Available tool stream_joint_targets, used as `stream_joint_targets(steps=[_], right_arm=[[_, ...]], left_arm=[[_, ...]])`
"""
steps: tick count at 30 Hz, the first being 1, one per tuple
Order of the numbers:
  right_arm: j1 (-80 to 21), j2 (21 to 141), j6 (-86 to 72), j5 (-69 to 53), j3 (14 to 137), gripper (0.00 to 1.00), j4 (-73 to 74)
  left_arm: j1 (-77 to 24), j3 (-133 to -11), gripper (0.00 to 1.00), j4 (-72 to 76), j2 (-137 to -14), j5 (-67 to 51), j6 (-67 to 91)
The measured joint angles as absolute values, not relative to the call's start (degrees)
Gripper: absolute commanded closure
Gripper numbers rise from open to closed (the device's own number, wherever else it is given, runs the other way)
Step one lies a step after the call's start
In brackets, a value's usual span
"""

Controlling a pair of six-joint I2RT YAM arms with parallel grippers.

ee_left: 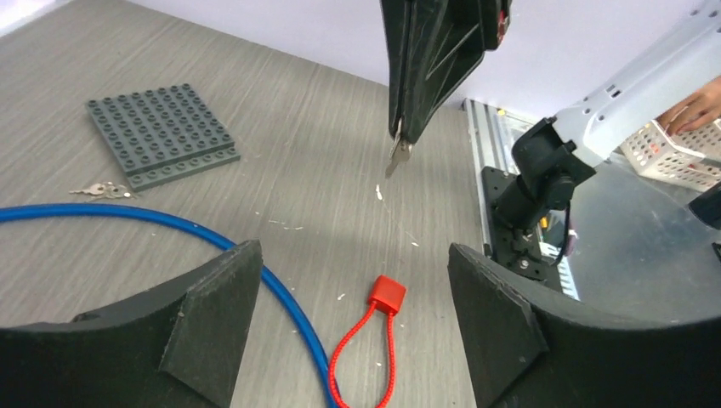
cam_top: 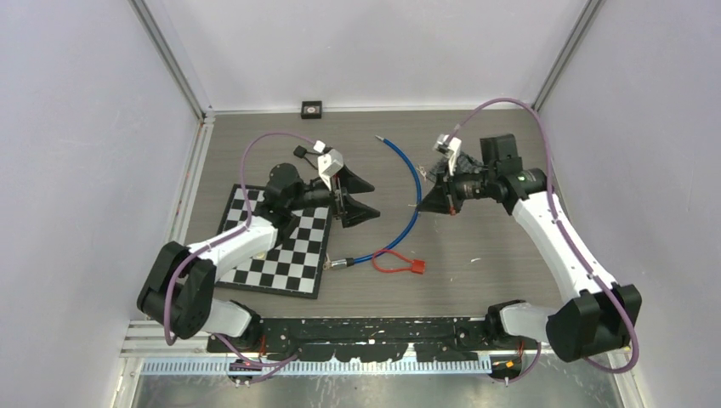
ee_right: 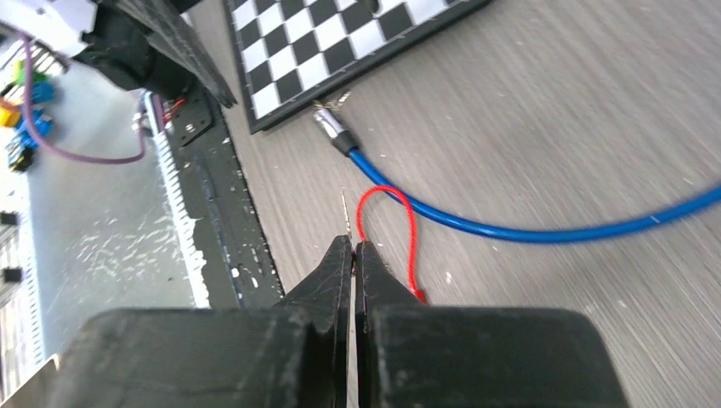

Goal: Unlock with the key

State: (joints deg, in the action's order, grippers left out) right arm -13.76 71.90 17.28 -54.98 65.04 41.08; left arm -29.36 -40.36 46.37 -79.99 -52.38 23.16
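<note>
A small red lock point(cam_top: 417, 267) with a red cord loop lies on the table, front centre. It also shows below my left gripper point(ee_left: 354, 251), where the red lock point(ee_left: 387, 293) sits between the wide-open fingers and well beneath them. My left gripper point(cam_top: 367, 197) hovers open, left of centre. My right gripper point(cam_top: 423, 204) is shut on the key point(ee_left: 396, 158), whose thin silver blade sticks out past the tips. In the right wrist view the key point(ee_right: 344, 209) points down beside the red loop point(ee_right: 406, 229), with the right gripper point(ee_right: 353, 244) above the table.
A blue cable point(cam_top: 413, 183) curves across the middle, its metal end point(ee_right: 333, 129) by the checkerboard point(cam_top: 285, 246). A grey studded plate point(ee_left: 161, 132) and spare keys point(ee_left: 102, 189) lie farther off. A small black box point(cam_top: 312, 108) sits at the back wall.
</note>
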Motion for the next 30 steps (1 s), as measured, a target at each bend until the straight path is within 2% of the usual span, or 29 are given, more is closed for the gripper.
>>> stream_joint_targets(steps=[6,12,23,30], right_arm=[[-7.2,66.7,16.9,-50.1,64.6,1.0,43.3],[-1.1,63.6,14.6,-47.5,62.1,1.0,43.4],[4.7,63.6,12.8,-45.4,61.6,0.99,43.3],[5.2,63.6,12.8,-44.8,61.2,1.0,43.3]], left_arm=[[-31.1,-48.3,0.15,22.4,-79.3,-51.1,3.2],[-38.4,-52.6,0.13,3.4,-81.6,-46.2,-14.7],[-50.7,-67.3,0.12,-13.0,-99.3,-36.1,-32.3],[-57.0,-74.3,0.16,-20.3,-107.4,-30.3,-37.6]])
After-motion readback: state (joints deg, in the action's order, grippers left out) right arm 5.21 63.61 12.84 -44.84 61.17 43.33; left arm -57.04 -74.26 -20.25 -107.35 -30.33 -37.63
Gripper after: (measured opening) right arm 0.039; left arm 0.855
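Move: Down on the table, the red padlock's body lies about 10 cm back and 14 cm to the right of the empty left hand, some 23 cm below it. Its cord loop lies nearer, roughly 8 cm back, 5 cm right. The blue lock's metal end is about 25 cm left of the padlock, level with it. From the right hand, which already holds the key, the padlock is around 8 cm back, 2 cm right, 22 cm below. Dropping about 17 cm, the left hand, fingers already wide open, swings right some 10 cm and a little back towards the red padlock, tipping from level to point about 45 degrees down and right, without touching. Meanwhile the right hand keeps its pinch on the key and clears out some 10 cm to the right, turning clockwise away from the padlock. ##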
